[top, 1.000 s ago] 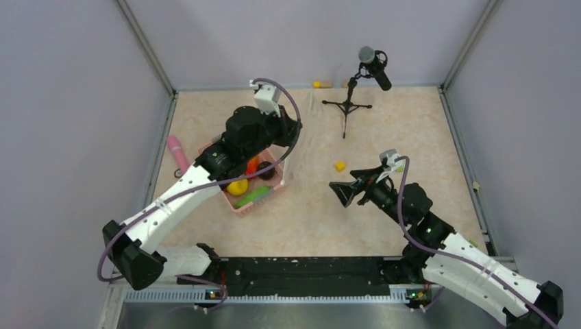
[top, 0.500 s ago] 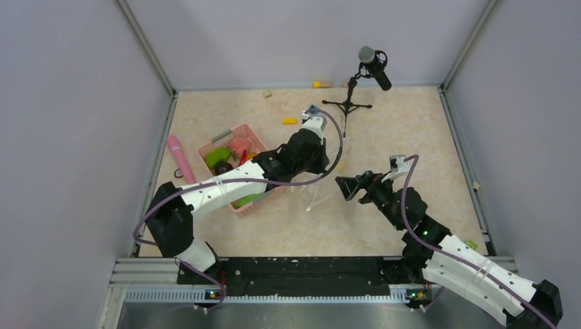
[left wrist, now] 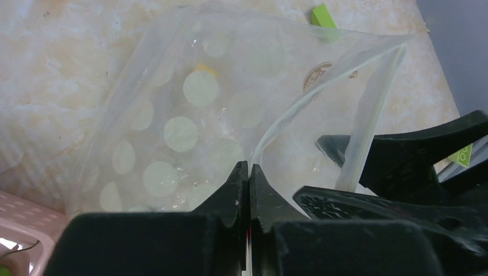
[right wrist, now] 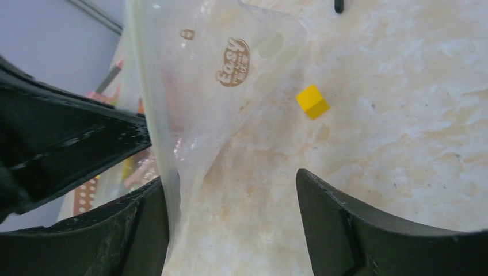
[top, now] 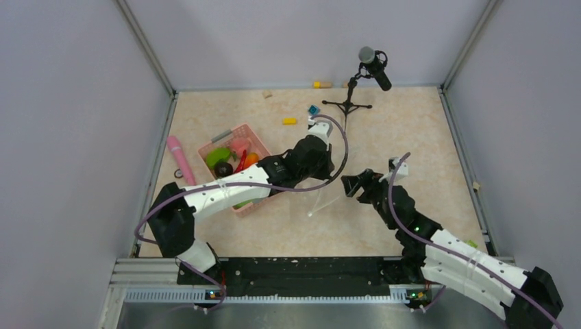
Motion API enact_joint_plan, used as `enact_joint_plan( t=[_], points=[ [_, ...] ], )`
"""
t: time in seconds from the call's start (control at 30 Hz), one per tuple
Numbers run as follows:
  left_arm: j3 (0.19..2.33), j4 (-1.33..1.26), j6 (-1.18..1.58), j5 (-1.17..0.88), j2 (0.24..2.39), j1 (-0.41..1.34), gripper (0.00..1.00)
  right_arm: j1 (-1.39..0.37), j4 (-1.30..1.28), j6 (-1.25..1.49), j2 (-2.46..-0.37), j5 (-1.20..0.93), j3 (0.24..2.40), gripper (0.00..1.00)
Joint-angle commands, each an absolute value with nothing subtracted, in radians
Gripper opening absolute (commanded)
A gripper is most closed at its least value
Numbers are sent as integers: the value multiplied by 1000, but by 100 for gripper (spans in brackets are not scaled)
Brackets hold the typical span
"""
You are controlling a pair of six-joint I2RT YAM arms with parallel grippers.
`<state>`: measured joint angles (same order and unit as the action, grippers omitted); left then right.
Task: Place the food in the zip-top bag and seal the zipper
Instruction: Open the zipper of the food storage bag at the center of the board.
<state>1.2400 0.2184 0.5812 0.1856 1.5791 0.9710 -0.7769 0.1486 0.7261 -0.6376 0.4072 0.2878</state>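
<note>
The zip-top bag [left wrist: 190, 115], clear with white dots, hangs from my left gripper [left wrist: 248, 167], whose jaws are shut on its mouth edge. From above, that gripper [top: 327, 164] is at the table's middle. The zipper [right wrist: 141, 86] runs as a whitish strip down to the inner face of one finger of my right gripper [right wrist: 230, 181], which stands open. That gripper [top: 351, 184] sits just right of the left one. The food lies in the pink basket [top: 214, 140]: a green pepper [top: 219, 155], a red chili [top: 241, 161], an orange [top: 252, 158] and a dark fruit [top: 223, 168].
A microphone on a tripod [top: 351, 103] stands at the back. A pink stick [top: 178, 156] lies left of the basket. Small yellow blocks [top: 290, 121] [right wrist: 312, 102] and a blue block [top: 314, 110] lie on the floor behind the grippers.
My left arm has come down and toward the front to the table's middle, carrying the bag. My right gripper has moved down to the bag's edge, and its jaws have narrowed.
</note>
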Motion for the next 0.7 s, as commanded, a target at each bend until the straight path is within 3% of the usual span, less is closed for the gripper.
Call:
enact_joint_plan(
  t=[0.0,0.13,0.4,0.53,0.6,0.67],
  points=[
    [1286,232,570,238,1524,997,0,-789,186,747,-721,443,319,71],
    [1355,323,530,322,1522,1019,0,-789,132,752,-774,465,351,57],
    [1486,516,389,489,1485,1031,0,-789,-51,816,-795,604,407,14],
    [1468,577,337,693,1434,1031,0,-789,-276,891,-789,745,454,0],
    [1426,579,341,820,1397,1032,0,-790,-330,899,-771,778,464,0],
    [1373,543,332,859,1359,1029,7,-789,-331,867,-742,761,467,0]
  ],
)
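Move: The nearest free stretch of the bag's zipper edge passes between the right hand's spread fingers, about 3 cm below their midpoint, 1 cm ahead and 1 cm left. From the left hand, already pinching the bag's mouth, that stretch lies level fore and aft, roughly 4 cm right and 5 cm below. On the table, some 15 cm below the right hand, are a yellow cube about 6 cm straight ahead, a green block 4 cm ahead and 18 cm right, and the pink basket 3 cm ahead and 30 cm left. Sinking about 4 cm, the right hand brings its wide-open fingers over the hanging zipper edge and shuts them on it, then draws roughly 3 cm to the right and rises a little, turning clockwise. The left hand keeps its pinch and, after a short delay, lifts some 8 cm and pulls about 6 cm left, away from the right hand, its fingers tilting up. ##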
